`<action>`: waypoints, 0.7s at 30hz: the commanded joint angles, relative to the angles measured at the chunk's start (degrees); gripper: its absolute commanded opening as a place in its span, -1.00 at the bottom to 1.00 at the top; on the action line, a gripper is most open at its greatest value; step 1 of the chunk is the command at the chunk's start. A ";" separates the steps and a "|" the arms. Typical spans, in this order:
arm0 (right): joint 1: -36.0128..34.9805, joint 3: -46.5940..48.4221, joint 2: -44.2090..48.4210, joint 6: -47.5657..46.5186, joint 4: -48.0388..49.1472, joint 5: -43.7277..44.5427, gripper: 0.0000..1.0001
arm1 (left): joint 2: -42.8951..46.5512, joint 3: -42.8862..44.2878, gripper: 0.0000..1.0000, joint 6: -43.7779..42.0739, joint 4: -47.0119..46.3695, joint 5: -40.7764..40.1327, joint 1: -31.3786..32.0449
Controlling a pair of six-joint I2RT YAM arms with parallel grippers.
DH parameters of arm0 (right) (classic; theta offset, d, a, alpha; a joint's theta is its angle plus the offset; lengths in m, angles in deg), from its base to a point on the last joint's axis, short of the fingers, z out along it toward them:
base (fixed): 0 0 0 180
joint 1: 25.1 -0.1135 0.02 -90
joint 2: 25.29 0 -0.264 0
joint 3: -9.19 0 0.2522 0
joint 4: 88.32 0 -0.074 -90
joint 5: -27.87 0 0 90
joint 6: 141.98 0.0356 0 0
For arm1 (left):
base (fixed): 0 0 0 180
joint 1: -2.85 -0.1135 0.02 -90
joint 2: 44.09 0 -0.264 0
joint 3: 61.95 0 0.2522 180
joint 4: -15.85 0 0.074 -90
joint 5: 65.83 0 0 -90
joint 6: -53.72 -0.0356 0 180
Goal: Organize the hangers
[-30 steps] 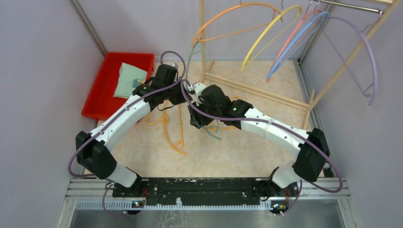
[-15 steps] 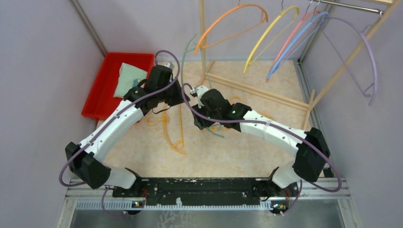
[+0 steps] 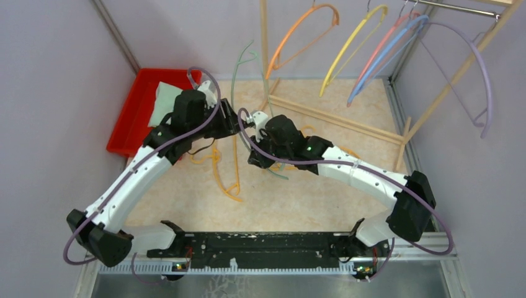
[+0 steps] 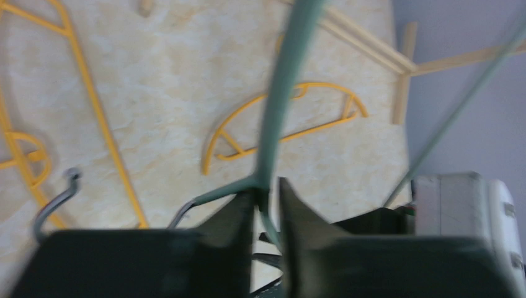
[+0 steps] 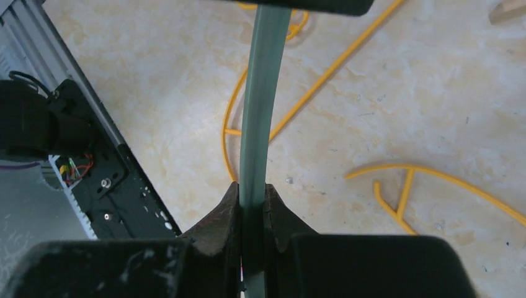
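A green hanger (image 3: 236, 74) stands nearly upright over the floor, between my two grippers. My right gripper (image 5: 252, 186) is shut on its flat green bar (image 5: 260, 93). My left gripper (image 4: 267, 186) has its jaws slightly parted around the green hanger (image 4: 282, 93) near its metal hook; the hanger rests against one finger, with a gap on the other side. From above, the left gripper (image 3: 229, 124) and the right gripper (image 3: 247, 118) almost meet. Orange (image 3: 298, 28), yellow (image 3: 350, 43), blue (image 3: 384, 53) and lavender (image 3: 471, 56) hangers hang on the rack. Yellow-orange hangers (image 3: 217, 167) lie on the floor.
A red bin (image 3: 133, 118) holding a pale cloth (image 3: 164, 99) sits at the back left. The rack's wooden floor poles (image 3: 335, 115) run behind the grippers, with an upright (image 3: 265, 56) close to the green hanger. Walls close in both sides.
My right gripper has closed on the green hanger and my left gripper's jaws have parted. The left arm swung out left. The green hanger rose more upright.
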 commanded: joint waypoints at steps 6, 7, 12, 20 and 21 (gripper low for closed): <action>1.17 -0.52 -0.29 4.20 0.64 -12.66 -1.00 | 16.15 -14.23 0.99 -5.49 -23.32 9.54 -0.12; 1.82 -0.55 -0.30 4.67 1.03 -14.17 -1.00 | 17.78 -15.76 0.99 -5.76 -24.30 9.63 -0.12; 6.95 0.09 0.21 9.21 4.51 -22.74 -1.00 | 24.43 -22.39 0.99 -5.03 -25.32 3.83 -0.12; 13.35 -0.50 1.08 18.03 11.84 -31.99 -1.00 | 27.97 -26.93 0.99 -3.37 -25.13 -2.16 -0.12; 14.09 -0.99 1.32 19.34 13.10 -33.40 -1.00 | 28.15 -27.63 0.99 -3.04 -25.29 -3.03 -0.12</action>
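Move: Between the left hand's slightly parted pads is the green hanger's arc; its middle lies some 4 cm to that hand's right, about level in height. The right hand grips the same arc nearer the robot. For the right hand, the rail's free stretch is roughly 30 cm ahead, 15 cm to the right and 27 cm above; the hung orange hanger is about 25 cm ahead, 19 cm right and 17 cm above. A yellow-orange hanger lies about 12 cm left of the left hand and 28 cm below, straight abeam. Opening wide from about a quarter open, the left hand lets go of the green hanger beside its neck and backs off, roughly 5 cm towards its base, 4 cm up and finally a little left, its fingers tipping up some 25 degrees. The right hand keeps its shut grip on the arc, draws back 2–3 cm, then comes forward again and rises slightly, swinging its fingers to point more squarely left. ##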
